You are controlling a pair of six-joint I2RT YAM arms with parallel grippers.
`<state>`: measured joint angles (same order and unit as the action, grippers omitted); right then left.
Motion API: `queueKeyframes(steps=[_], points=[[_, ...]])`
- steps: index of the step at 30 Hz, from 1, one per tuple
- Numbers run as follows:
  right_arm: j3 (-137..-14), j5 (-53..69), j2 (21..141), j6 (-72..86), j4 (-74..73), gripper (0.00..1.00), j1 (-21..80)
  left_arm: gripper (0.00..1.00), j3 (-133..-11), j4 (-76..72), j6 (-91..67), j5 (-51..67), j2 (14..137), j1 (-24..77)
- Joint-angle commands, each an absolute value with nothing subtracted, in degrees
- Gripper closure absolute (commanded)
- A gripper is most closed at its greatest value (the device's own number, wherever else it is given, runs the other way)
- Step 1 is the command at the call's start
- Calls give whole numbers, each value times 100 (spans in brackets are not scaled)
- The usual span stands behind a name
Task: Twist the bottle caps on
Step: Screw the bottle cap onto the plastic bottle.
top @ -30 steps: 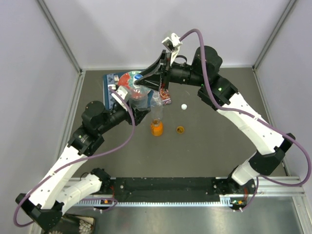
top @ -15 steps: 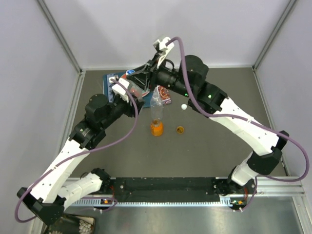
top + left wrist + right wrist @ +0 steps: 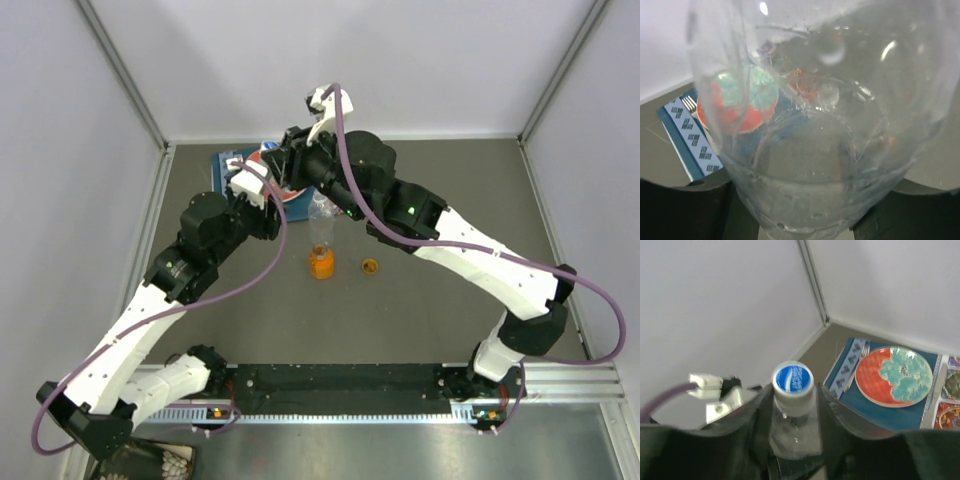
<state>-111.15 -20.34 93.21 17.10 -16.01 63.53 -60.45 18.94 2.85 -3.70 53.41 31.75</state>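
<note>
My left gripper is shut on the body of a clear bottle, which fills the left wrist view. A white cap with a blue label sits on this bottle's neck. My right gripper is partly open around that cap, one finger on each side. From above, both grippers meet at the back left, left and right. A second clear bottle stands mid-table. The squat orange bottle stands just in front of it, with the orange cap lying to its right.
A red-and-teal plate lies on a blue placemat with a fork, right behind the grippers. Picture cards lie beside it. Grey walls enclose the table on three sides.
My right arm has swung left and its gripper now sits over the top of the bottle held by my left gripper. It now covers the white cap that lay on the table. My left gripper shifted slightly.
</note>
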Motion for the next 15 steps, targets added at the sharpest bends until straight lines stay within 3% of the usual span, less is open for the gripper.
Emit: queueKeyframes(steps=[1,7,11,12,14,15], points=[[-11451,-1821,9300,1538,-2725,46,6504,95,-6249,773,-211,-616,5142,2980],[-11444,-784,8641,1336,-2716,19,6451,94,-6073,738,-343,182,5019,2944],[-11066,471,7808,969,-2532,18,6233,94,-5986,712,-343,903,4940,2936],[-11005,1258,7692,845,-2514,17,6136,94,-5951,695,-369,1140,4931,2927],[-10838,1501,7463,521,-2505,22,5960,94,-5933,642,-387,2246,4922,2918],[-10759,2347,7262,501,-2470,21,5472,93,-5898,598,-474,2615,4922,2918]])
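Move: The cap sits on the neck of the bottle in the left gripper, between the right fingertips, about 1 cm ahead and 1 cm left of the right hand point; the held bottle's middle is roughly 8 cm below that. From the right hand, a second bottle stands on the table some 4 cm ahead, 7 cm right and 37 cm down, and the plate lies about 20 cm ahead, 3 cm left and 46 cm down. The cap is some 13 cm straight above the left hand. Open the right fingers wide to let go of the cap, then draw that gripper about 8 cm back and 4 cm to the right, clear of the bottle, lifting late and swinging some 20 degrees counter-clockwise. Keep the left grip on the bottle's body and raise it about 5 cm, easing slightly back and right at the end while rolling it so the bottle's top leans left. ##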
